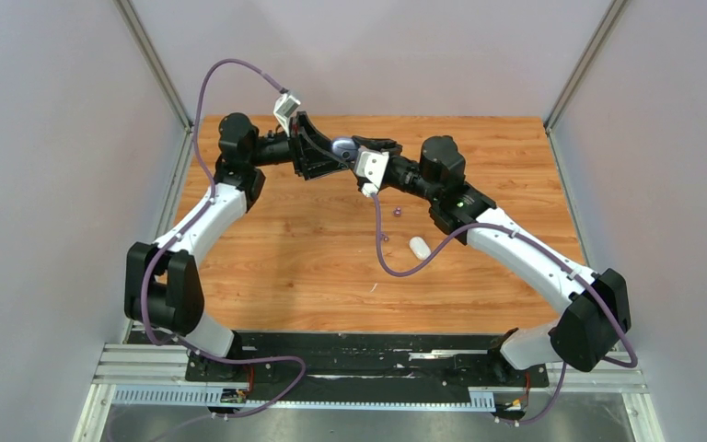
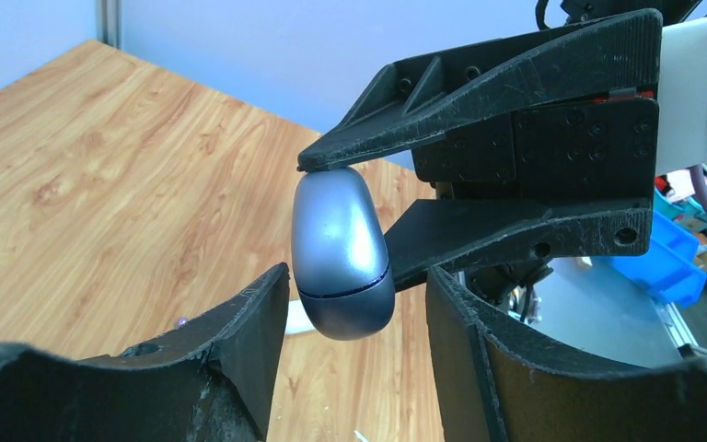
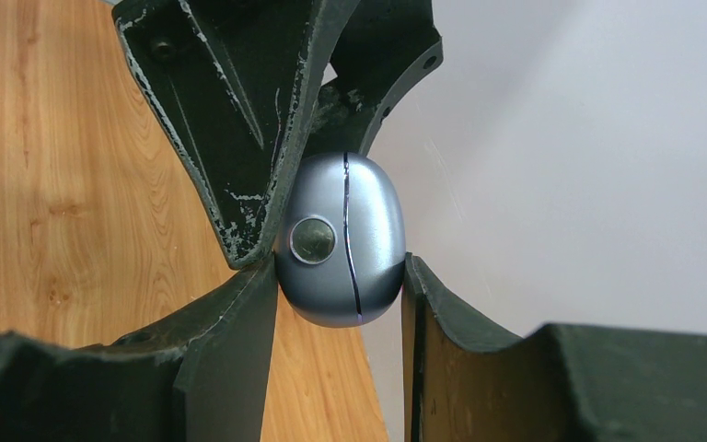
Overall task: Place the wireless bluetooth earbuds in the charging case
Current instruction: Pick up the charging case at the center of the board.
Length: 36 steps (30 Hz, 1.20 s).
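Note:
The closed grey-purple charging case [image 1: 342, 147] hangs in the air over the back of the table, between both grippers. My right gripper [image 3: 341, 276] is shut on it, one finger on each side of its lower half. My left gripper [image 2: 357, 276] comes from the opposite side. Its fingers [image 3: 239, 175] stand open beside the case's button face and its far side. Two dark purple earbuds [image 1: 397, 211] [image 1: 384, 237] lie on the wood below; one purple earbud [image 2: 182, 322] peeks past my left finger. No white earbud is clearly visible.
A white pebble-shaped case [image 1: 418, 247] lies on the wooden table [image 1: 285, 258] right of centre, also visible as the white case [image 2: 299, 318] behind the held one. A tiny white speck [image 1: 373, 288] lies nearer the front. Grey walls enclose the table on three sides.

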Each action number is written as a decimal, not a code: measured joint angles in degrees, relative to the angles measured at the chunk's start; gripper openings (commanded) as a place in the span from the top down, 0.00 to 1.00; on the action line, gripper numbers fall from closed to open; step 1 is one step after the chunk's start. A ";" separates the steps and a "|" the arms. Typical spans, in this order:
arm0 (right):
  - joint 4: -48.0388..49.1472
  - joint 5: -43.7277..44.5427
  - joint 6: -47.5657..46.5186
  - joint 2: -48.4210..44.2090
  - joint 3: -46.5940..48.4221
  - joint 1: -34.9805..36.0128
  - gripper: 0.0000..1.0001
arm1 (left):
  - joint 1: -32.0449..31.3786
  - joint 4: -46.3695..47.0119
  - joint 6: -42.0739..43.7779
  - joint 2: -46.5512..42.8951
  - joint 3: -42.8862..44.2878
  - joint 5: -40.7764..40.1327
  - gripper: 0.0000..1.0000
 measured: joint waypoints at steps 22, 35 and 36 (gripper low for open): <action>-0.33 0.94 -0.87 0.63 -0.48 -0.07 0.36 | 0.04 2.91 -5.22 4.42 2.93 2.12 1.00; -29.83 -18.08 22.82 9.92 22.14 -11.82 0.24 | -0.13 -17.88 21.38 4.35 4.42 3.85 1.00; -31.04 -20.00 24.13 10.43 22.58 -12.59 0.24 | -0.20 -21.97 25.79 4.28 4.98 3.82 1.00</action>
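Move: Between the left hand's open fingertips, about 1 cm ahead of its hand point, 1 cm to its right and level with it, is the silver-blue charging case. The right hand still pinches that case, whose middle is about 1 cm left of its own hand point. From the left hand, all some 31 cm below, the far purple earbud lies about 13 cm right and straight level, the near purple earbud 9 cm right and 6 cm back, the white case 18 cm right and 8 cm back. Easing forward about 1 cm, the left hand closes its fingers on the charging case and pinches it while the right hand keeps its hold, nearly still. Only then does the right hand open, draw off some 3 cm to its right and roll about 40 degrees, its forward side going down. The left hand keeps its grip and finally sinks about 5 cm. ##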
